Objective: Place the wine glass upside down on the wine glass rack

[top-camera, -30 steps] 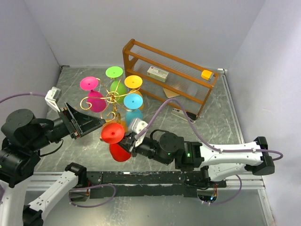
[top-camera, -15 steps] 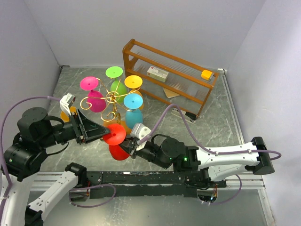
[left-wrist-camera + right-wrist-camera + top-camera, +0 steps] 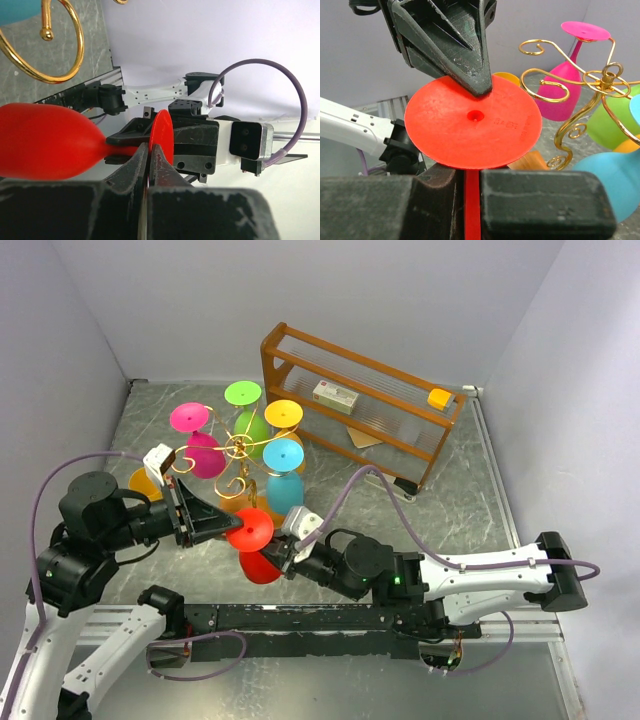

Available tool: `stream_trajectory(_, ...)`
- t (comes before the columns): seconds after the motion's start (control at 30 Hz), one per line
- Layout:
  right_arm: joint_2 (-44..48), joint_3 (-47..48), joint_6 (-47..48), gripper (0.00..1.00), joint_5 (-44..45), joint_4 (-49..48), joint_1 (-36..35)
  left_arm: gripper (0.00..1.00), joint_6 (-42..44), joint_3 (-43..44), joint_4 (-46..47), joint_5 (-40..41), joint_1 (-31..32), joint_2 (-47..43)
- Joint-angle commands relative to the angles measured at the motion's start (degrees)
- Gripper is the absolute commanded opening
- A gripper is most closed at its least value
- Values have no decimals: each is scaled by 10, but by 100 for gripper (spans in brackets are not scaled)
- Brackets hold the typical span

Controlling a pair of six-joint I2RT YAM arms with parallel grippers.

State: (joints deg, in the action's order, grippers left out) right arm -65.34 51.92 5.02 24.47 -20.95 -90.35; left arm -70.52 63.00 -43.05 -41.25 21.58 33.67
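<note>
The red wine glass (image 3: 252, 532) hangs above the table's near middle, foot up and bowl low. My right gripper (image 3: 285, 548) is shut on its stem, which shows between the jaws of the right gripper (image 3: 468, 175) below the round foot (image 3: 475, 122). My left gripper (image 3: 228, 528) comes in from the left and is shut on the rim of that foot. In the left wrist view the left gripper (image 3: 149, 150) pinches the thin red disc, with the bowl (image 3: 45, 142) to the left. The gold wine glass rack (image 3: 238, 448) stands just behind.
Pink (image 3: 200, 445), green (image 3: 245, 410), yellow (image 3: 283, 415) and cyan (image 3: 284, 475) glasses hang upside down on the rack. An orange glass (image 3: 140, 483) sits left of it. A brown wooden shelf (image 3: 360, 400) stands at the back right. A gold scroll arm (image 3: 50, 77) curls close above the red bowl.
My left gripper swung right to the red glass and closed on the rim of its foot. The right gripper kept hold of the stem and shifted slightly toward the near edge.
</note>
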Motion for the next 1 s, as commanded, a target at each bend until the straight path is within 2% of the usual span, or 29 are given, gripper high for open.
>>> stream_trajectory(0.0, 28, 1, -17, 6, 8, -12, -3, 7, 0, 7, 30, 2, 1, 9)
stream_trajectory(0.13, 40, -7, -40, 43, 17, -2, -3, 7, 12, 30, 21, 14, 2, 24)
stream_trajectory(0.2, 55, -17, -54, 55, 9, -5, -3, 7, 12, 33, 26, 14, 2, 29)
stream_trajectory(0.27, 73, -28, -62, 60, -2, -5, -3, 7, 12, 34, 31, 18, 2, 34)
stream_trajectory(0.47, 125, -35, -94, 67, -31, 36, -3, 7, -1, 19, 58, 27, 2, 41)
stream_trajectory(0.67, 151, -47, -121, 68, -57, 45, -4, 7, -5, 17, 73, 77, 2, 52)
stream_trajectory(0.83, 149, -71, -136, 69, -100, -30, -4, 7, -23, -8, 105, 115, 1, 57)
stream_trajectory(0.97, 125, -58, -145, 69, -121, -39, -3, 7, -34, -19, 121, 143, 1, 63)
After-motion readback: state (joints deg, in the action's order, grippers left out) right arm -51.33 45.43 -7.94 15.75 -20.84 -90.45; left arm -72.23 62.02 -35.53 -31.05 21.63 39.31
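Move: The left hand pinches the left edge of the upside-down red glass's foot. The rack's empty front hook lies about 6 cm ahead, 1 cm right and a couple below. The hanging blue glass's middle is roughly 11 cm ahead, 7 right and 8 below; the rack's post top is some 13 cm straight ahead, about level. From the right hand, still on the stem, that hook is about 7 cm ahead, 3 left and 1 above. Rightward and up, the right hand opens wide, lets go of the stem and clears the glass by about 5 cm, then eases back towards the base while tilting. Forward goes the left hand, some 6 cm and nearly level, slow at first and then quicker, keeping its pinch on the foot and turning about 10 degrees counter-clockwise to bring the stem up to the empty front hook. ##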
